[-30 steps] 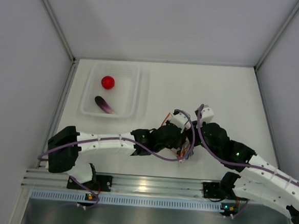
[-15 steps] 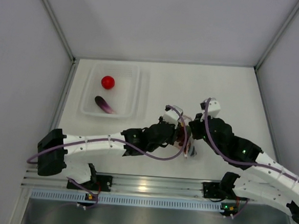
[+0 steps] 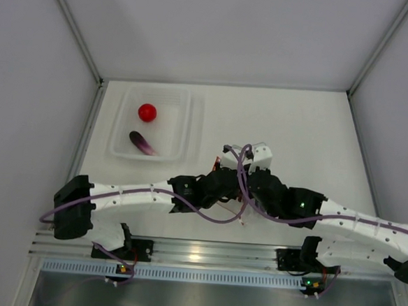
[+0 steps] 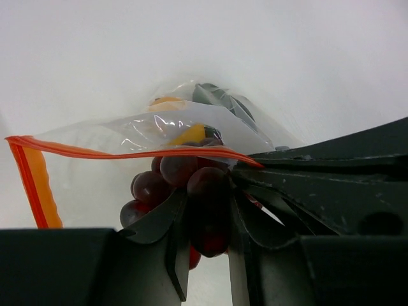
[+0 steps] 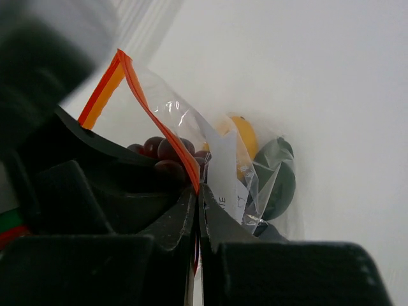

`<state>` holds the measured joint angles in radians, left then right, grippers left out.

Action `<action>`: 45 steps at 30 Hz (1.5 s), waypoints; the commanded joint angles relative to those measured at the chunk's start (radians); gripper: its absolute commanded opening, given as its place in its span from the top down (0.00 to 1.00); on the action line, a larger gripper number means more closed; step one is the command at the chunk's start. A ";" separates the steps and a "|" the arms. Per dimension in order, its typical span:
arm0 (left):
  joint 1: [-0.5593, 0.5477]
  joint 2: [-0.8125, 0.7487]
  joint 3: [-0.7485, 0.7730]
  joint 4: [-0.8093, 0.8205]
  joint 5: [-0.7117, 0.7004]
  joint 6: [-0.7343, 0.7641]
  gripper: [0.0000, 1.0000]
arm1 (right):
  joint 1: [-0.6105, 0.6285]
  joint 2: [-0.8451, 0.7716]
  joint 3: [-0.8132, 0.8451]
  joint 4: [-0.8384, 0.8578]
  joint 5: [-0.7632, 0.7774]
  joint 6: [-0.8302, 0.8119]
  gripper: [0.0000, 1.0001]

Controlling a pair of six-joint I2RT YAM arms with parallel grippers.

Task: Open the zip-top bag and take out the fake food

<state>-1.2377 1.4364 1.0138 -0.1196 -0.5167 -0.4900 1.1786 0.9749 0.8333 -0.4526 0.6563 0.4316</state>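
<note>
In the left wrist view my left gripper [image 4: 209, 204] is shut on the dark purple grape bunch [image 4: 159, 185] at the open mouth of the zip-top bag [image 4: 127, 131]. Its red-orange zipper strip [image 4: 115, 152] runs across just above the grapes. In the right wrist view my right gripper [image 5: 199, 191] is shut on the bag's zipper edge [image 5: 153, 115]. The yellow lemon [image 5: 241, 135] and dark green oval [image 5: 279, 182] lie inside the bag. From above, both grippers [image 3: 238, 185] meet at mid-table and hide the bag. The red tomato [image 3: 147, 112] and purple eggplant [image 3: 143, 143] lie in the tray.
The rigid clear tray [image 3: 185, 124] stands at the back left of the white table. Grey walls enclose the table on three sides. Purple cables loop around both wrists near the grippers.
The right arm has moved slightly left, closing in on the left gripper. The bag, visible between the grippers half a second ago, is now hidden under them in the top view.
</note>
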 commanded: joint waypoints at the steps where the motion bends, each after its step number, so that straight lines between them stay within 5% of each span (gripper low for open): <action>1: -0.005 -0.082 0.048 0.067 0.007 -0.065 1.00 | 0.033 0.030 0.006 0.025 0.080 0.068 1.00; 20: 0.000 -0.356 -0.109 -0.029 -0.058 -0.101 1.00 | 0.016 0.016 -0.060 0.075 0.177 0.107 1.00; 34: 0.047 -0.441 0.080 -0.172 -0.338 -0.051 1.00 | -0.011 -0.007 -0.085 0.083 0.172 0.110 1.00; 38: 0.154 -0.419 0.152 -0.230 -0.298 -0.071 1.00 | -0.016 -0.011 -0.079 0.057 0.183 0.119 1.00; 45: 0.561 -0.311 0.252 -0.287 -0.083 -0.048 1.00 | -0.030 -0.076 -0.077 0.019 0.174 0.130 1.00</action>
<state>-0.7906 1.0801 1.2171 -0.3794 -0.6838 -0.5533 1.1622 0.9413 0.7460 -0.4232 0.8146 0.5438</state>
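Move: The left hand already grips the grapes in the bag's mouth; the white tray they go to has its middle about 32 cm left, 25 ahead and 11 below. In it the tomato lies roughly 34 left and 29 ahead, the eggplant 33 left and 18 ahead. The yellow fruit still bagged is some 6 ahead, straight in line, 8 below. From the right hand, pinching the bag's rim, the tray is about 35 left, 24 ahead. Left hand draws its grapes up out of the bag and some 20 cm left, finally forward towards the tray. ##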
